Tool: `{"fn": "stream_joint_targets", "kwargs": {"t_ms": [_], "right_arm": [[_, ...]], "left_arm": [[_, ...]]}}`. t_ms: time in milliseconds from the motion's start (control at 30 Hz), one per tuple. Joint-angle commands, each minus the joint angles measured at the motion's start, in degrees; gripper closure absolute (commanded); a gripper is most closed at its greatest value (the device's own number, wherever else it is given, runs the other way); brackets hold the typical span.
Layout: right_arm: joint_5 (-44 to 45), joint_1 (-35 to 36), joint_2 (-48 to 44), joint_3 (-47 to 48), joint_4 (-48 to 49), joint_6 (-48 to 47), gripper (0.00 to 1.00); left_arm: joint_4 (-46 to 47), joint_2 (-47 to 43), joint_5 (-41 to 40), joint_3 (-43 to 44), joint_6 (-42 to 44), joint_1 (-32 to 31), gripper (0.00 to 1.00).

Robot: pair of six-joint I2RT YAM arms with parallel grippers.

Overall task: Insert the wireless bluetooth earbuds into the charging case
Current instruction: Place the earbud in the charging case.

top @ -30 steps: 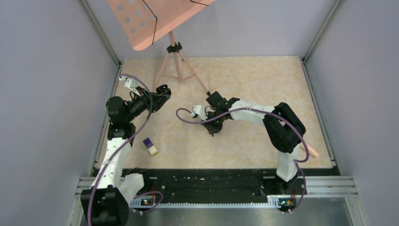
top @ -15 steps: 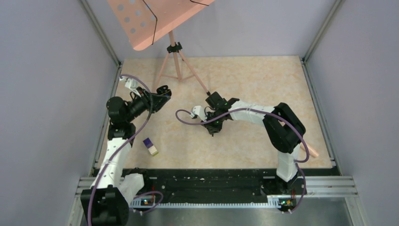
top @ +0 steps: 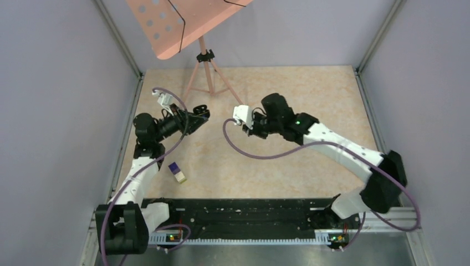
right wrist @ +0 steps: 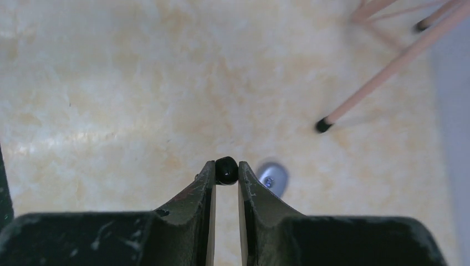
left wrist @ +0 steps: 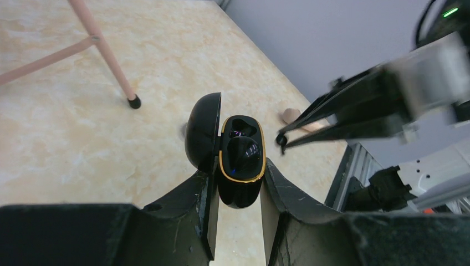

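Observation:
My left gripper (left wrist: pixel 238 183) is shut on the black charging case (left wrist: pixel 240 160), which has a gold rim and its lid (left wrist: pixel 203 130) swung open to the left. A glossy black shape fills the case's nearer well and the farther well looks hollow. My right gripper (right wrist: pixel 226 173) is shut on a tiny black earbud (right wrist: pixel 226 169), pinched at the fingertips. In the left wrist view that earbud (left wrist: pixel 281 139) hangs just right of the case. A pale purple earbud (right wrist: pixel 272 178) lies on the table below. In the top view my left gripper (top: pixel 202 114) faces my right gripper (top: pixel 258 132).
A pink music stand (top: pixel 205 55) stands at the back, one foot (right wrist: pixel 321 126) close to the right gripper. A purple-and-cream block (top: pixel 177 172) lies near the left arm. Grey walls close in both sides, and the black base rail (top: pixel 249 213) runs along the front.
My right gripper has risen off the table with the black earbud and swung back toward the case. My left gripper has shifted slightly right with the case.

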Motion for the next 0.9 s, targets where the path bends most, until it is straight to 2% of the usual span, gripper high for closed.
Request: {"fn": "stream_joint_targets", "kwargs": {"t_ms": [0,133,267,533,867], "right_arm": [[2.8,3.7,-13.2,0.5,12.3,-2.7,1.00],[10.3,8.8,-18.3,-2.1,23.7,-7.8,1.00],[13.8,12.0,-18.0,-0.4,28.7,-11.8,1.00],[11.7,12.8,-16.3,0.6,29.1,-15.2,1.00],[9.4,15.3,-16.4,-1.1,28.9,-17.8,1.00]], "left_arm": [[11.2,1.7,5.7,0.0,0.5,-3.5,1.00],[14.0,3.0,9.4,0.9,3.1,-7.7,1.00],[13.6,2.9,11.2,2.3,4.9,-10.9,1.00],[12.8,1.8,13.2,3.3,4.9,-12.7,1.00],[15.7,1.0,12.6,3.9,-0.1,-12.9,1.00]]}}
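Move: The open charging case in the left gripper lies about 15 cm to the left of the right hand, which holds a black earbud, and some 2 cm ahead and 10 cm higher. On the table about 13 cm below the right hand are the grey case, 12 cm ahead and 4 cm right, and the tripod foot, 21 cm ahead and 2 cm left. From the left hand the earbud is about 15 cm right, 2 cm back and 10 cm lower. The right hand, keeping its pinch on the black earbud, sweeps up a good 20 cm while drifting about 5 cm left and a few centimetres back towards the open charging case, its wrist tipping up until the downward-slanting fingers point nearly level to the left and somewhat forward. At the same time the left hand keeps hold of the case and brings it some 7 cm right and 6 cm back to meet the earbud, rising slightly late on and turning about 25 degrees clockwise so that its fingers point mostly right, and both hands ease almost to a stop with the earbud above the case and just to its right. ##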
